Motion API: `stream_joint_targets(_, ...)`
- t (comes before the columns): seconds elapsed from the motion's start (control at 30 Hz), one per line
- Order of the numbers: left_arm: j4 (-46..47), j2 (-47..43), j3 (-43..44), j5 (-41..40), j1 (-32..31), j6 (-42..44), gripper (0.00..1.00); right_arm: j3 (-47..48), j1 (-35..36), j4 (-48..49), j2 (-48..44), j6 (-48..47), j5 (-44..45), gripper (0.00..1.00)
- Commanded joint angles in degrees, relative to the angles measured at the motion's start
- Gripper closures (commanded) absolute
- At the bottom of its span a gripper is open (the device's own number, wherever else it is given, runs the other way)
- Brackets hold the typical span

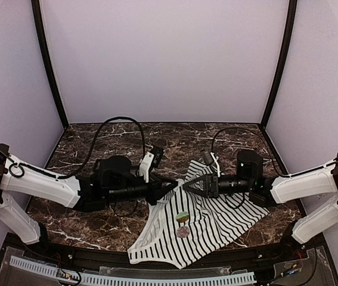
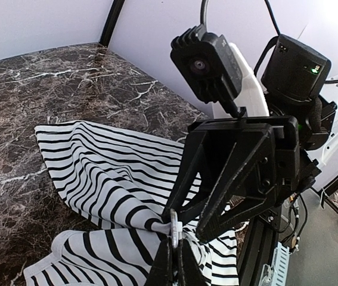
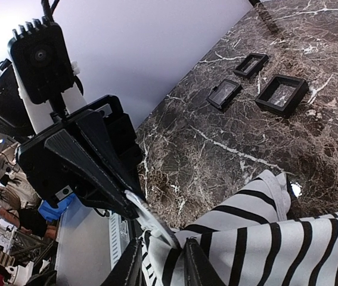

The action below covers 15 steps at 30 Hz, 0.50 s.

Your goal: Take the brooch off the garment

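The striped garment [image 1: 210,217] lies on the marble table, and a fold of it is lifted between the two arms. My left gripper [image 1: 173,186] is shut on the brooch [image 2: 174,229], a thin pale disc seen edge-on between its fingertips [image 2: 164,259]. That disc [image 3: 151,219] also shows in the right wrist view, with the left gripper's black fingers [image 3: 91,161] on it. My right gripper [image 3: 163,255] faces it, its fingers [image 2: 240,173] straddling the striped fold [image 3: 246,244] just behind the disc. The cloth only partly fills the wide gap between them.
Two more small ornaments sit on the flat part of the garment, one green-yellow [image 1: 182,215] and one pinkish [image 1: 183,232]. Three small black boxes [image 3: 283,93] lie on the marble beyond the cloth. Black cables [image 1: 121,122] loop over the table behind the arms.
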Motion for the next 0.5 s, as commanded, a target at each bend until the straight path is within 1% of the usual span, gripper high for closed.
stream_joint_targets(0.0, 3.0, -2.9, -0.9, 0.7, 0.1, -0.9, 0.99, 1.8, 0.6, 2.5, 1.4, -0.6, -1.5, 0.77)
stream_joint_targets(0.2, 3.3, -3.2, -0.9, 1.1, 0.1, -1.3, 0.99, 2.0, 0.6, 3.9, 2.7, 0.0, -2.2, 0.84)
stream_joint_targets(0.3, 3.2, -3.3, -0.8, 1.3, 0.1, -1.4, 0.99, 1.9, 0.6, 5.7, 2.8, 0.8, -2.6, 0.91)
stream_joint_targets(0.37, 3.0, -3.1, -1.0, 1.4, 0.1, -1.5, 0.99, 2.5, 0.6, 4.5, 3.2, 0.6, -2.3, 1.00)
stream_joint_targets(0.47, 2.9, -3.1, -1.6, 0.7, 0.2, -1.9, 0.99, 3.7, 0.6, 1.5, 3.5, -0.2, -1.6, 1.00)
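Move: The brooch is still pinched edge-on in the left fingertips, its middle about 2 cm to that hand's right and 1 cm lower. From the right hand it lies roughly 2 cm to the left and 1 cm higher, level fore and aft. On the garment, one of the other brooches lies some 9 cm back and 8 cm below the right hand, and another lies about 13 cm back and 10 cm below; both are straight back. The brooch's lower end, where it meets the lifted striped cloth, is what the right fingers close on: from about a quarter open they shut almost fully and pinch there, while that hand eases only about half a centimetre left towards the brooch. The left hand keeps its closed grip on the brooch's other end, nearly still. ##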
